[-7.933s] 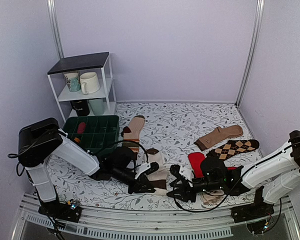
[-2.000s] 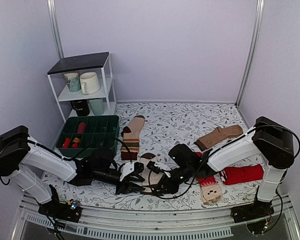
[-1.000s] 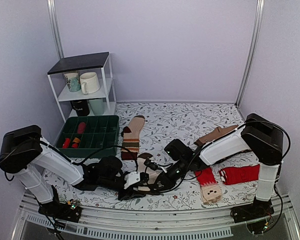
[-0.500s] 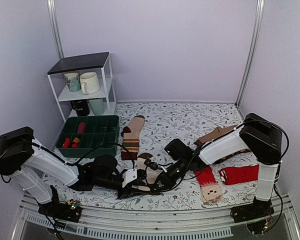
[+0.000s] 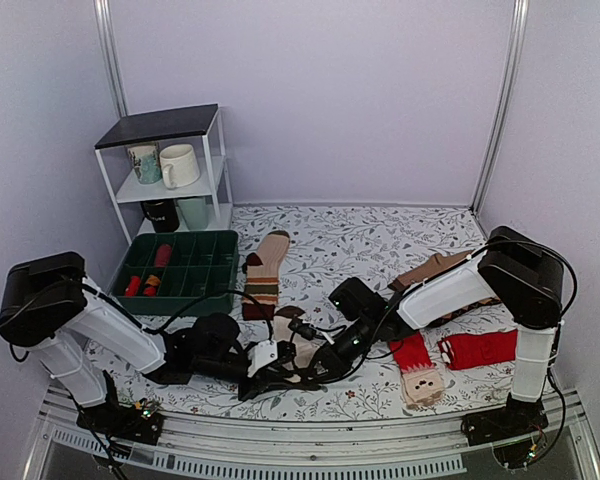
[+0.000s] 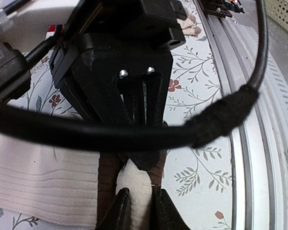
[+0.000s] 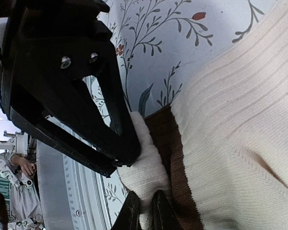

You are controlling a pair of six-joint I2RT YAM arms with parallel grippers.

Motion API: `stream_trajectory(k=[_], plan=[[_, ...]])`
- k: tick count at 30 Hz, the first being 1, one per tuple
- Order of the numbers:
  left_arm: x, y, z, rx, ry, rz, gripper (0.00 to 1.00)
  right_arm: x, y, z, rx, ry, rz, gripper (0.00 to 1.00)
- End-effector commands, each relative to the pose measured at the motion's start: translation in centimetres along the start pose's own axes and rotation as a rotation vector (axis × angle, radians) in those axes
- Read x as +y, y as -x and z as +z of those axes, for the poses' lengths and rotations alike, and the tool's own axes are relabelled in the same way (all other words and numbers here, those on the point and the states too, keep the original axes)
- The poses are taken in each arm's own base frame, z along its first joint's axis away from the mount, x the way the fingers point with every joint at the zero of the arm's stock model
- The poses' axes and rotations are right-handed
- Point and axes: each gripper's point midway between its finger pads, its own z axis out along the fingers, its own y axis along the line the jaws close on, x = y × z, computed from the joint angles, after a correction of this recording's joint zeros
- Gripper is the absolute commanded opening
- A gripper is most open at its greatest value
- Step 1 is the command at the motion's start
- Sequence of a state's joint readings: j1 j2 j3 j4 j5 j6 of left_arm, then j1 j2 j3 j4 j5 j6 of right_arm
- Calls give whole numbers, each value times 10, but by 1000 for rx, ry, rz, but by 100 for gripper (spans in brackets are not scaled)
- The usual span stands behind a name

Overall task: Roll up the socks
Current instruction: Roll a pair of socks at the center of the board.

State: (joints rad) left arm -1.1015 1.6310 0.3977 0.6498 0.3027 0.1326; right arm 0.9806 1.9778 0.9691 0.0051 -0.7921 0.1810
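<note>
The sock (image 5: 302,349), cream-white with a dark brown cuff, lies flat near the table's front between both arms. In the left wrist view its ribbed cream body (image 6: 43,177) spreads to the left. A cream fold of the cuff edge (image 6: 137,184) rises between the brown cuff sides. My left gripper (image 6: 139,211) (image 5: 270,378) is part open around this fold from the near-left. My right gripper (image 7: 145,213) (image 5: 315,368) faces it and is shut on the same cream fold (image 7: 146,167), beside the brown cuff (image 7: 168,143). The two grippers' tips nearly touch.
A tan striped sock (image 5: 265,265) lies behind, next to a green compartment tray (image 5: 180,265) and a white shelf with mugs (image 5: 170,165). Red socks (image 5: 480,348), a tan sock (image 5: 423,385) and a brown sock (image 5: 430,270) lie on the right. The metal front rail (image 5: 310,440) runs close by.
My left gripper's jaws have widened a little around the cuff fold. The right gripper has moved down and closed, and the left arm has shifted a little.
</note>
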Motion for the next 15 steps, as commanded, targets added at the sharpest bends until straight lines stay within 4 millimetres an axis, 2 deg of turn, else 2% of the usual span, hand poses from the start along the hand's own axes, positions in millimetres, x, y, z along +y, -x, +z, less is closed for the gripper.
stream_trajectory(k=[1,4,7,15], plan=[[-10,-8,5,19,-48,-20,24,-59,-113,7,293,-228,286,6],[-9,-12,4,24,-37,-33,36,-60,-114,7,292,-231,287,6],[-7,-10,1,15,-18,-32,41,-60,-114,7,292,-230,288,6],[-2,-11,0,18,10,-43,41,-60,-114,8,289,-226,290,6]])
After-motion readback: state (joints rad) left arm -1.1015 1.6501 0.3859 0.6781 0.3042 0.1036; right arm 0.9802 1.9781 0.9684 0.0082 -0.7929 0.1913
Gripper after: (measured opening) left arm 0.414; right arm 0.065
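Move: The sock roll being made from the toe end lies crosswise between the hands, its middle roughly 2 cm to the left hand's right and 1 cm below, its left end already narrowly pinched there. From the right hand, still shut on its right end, that middle is about 2 cm to the left at the same height. From the left hand, the flat sock leg is some 8 cm ahead and 3 cm right, the striped sock about 23 cm ahead and 4 cm left, both 2 cm below. The left hand lets go of the roll's left end, spreading its narrow pinch to a bit under half open while it settles only about half a centimetre down, its fingers ending up straddling the roll, one on the sock-leg side and one on the side towards the bases. The right hand stays put without turning and keeps its shut grip on the roll's other end, so the roll is held there while the left fingers are off their pinch. ##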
